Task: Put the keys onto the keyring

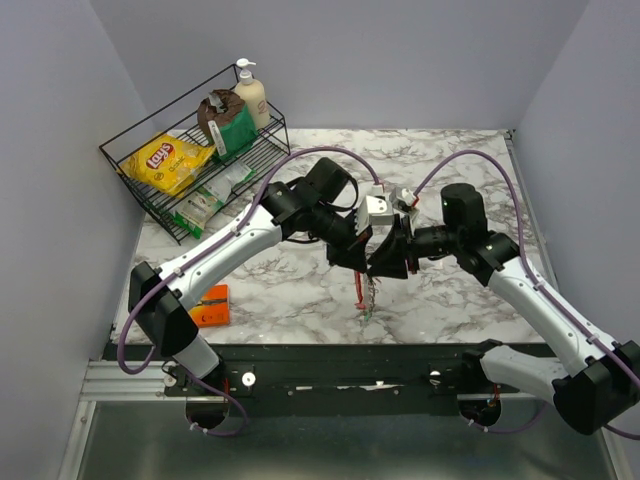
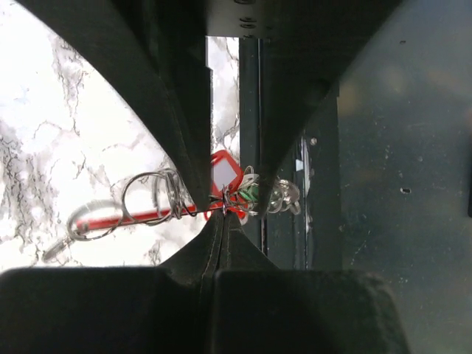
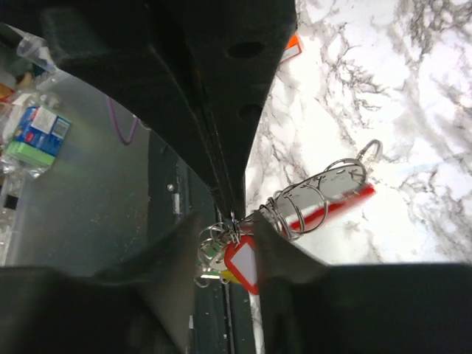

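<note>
Both arms meet above the middle of the marble table. My left gripper (image 2: 222, 214) is shut on the keyring (image 2: 140, 215), a red bar with silvery wire loops, pinching it where the bunch of keys (image 2: 254, 193) hangs. A red tag with a white window (image 2: 225, 173) and a green tag show in that bunch. My right gripper (image 3: 230, 247) is open, its fingers either side of the keys (image 3: 217, 258) and red tag (image 3: 243, 264) without gripping them. The keyring (image 3: 332, 210) sticks out to the right there. In the top view the keyring (image 1: 362, 295) dangles below both grippers.
A black wire basket (image 1: 135, 175) at the back left holds a yellow chips bag (image 1: 172, 160), packets and a soap bottle (image 1: 250, 95). A flat orange packet (image 1: 212, 305) lies near the front left. The black rail (image 1: 350, 362) runs along the table's front edge.
</note>
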`<state>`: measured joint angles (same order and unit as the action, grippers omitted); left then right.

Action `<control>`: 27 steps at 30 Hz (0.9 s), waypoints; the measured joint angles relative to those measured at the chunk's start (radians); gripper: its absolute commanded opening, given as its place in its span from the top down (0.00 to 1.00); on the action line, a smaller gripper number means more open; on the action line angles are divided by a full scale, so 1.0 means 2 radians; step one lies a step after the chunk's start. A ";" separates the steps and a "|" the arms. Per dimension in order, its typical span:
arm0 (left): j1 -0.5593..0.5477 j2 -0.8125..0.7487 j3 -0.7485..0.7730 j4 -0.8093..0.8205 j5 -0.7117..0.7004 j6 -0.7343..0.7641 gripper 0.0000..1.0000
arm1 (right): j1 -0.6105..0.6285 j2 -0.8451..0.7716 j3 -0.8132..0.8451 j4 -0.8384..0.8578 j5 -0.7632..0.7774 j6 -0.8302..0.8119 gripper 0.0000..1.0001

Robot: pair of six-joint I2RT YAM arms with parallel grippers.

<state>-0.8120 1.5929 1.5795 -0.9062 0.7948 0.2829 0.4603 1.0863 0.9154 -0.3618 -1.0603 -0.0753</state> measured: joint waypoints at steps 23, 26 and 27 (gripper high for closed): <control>-0.002 -0.170 -0.278 0.428 -0.079 -0.197 1.00 | 0.001 -0.118 -0.003 0.048 0.081 0.037 0.33; -0.002 -0.175 -0.300 0.488 -0.079 -0.221 1.00 | 0.001 -0.124 -0.005 0.053 0.081 0.042 0.33; -0.002 -0.176 -0.307 0.510 -0.079 -0.229 1.00 | 0.001 -0.125 -0.005 0.054 0.081 0.043 0.33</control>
<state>-0.8158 1.2404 0.9646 0.1139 0.6373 -0.1753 0.4614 0.8371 0.9047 -0.2543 -0.8986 0.0105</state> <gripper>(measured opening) 0.009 0.671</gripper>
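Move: The left gripper is already shut on the keyring's rings, right at its pads; the right gripper has them between its parting fingers, also about 0 cm away. From the left hand, the grey plate with its red handle reaches forward, its middle some 5 cm ahead and roughly 1 cm lower. The red key tag hangs about 2 cm below and 1 cm back, the green tag about 6 cm below and 3 cm back. Open the right gripper wider and draw it up off the rings by some 6 cm, easing about 2 cm to the right as it rolls slightly. Keep the left gripper shut on the rings; after a small dip lift it about 3 cm and forward 2 cm, turning it some 30 degrees so its down-slanting fingers come up towards level and swing a little forward. ##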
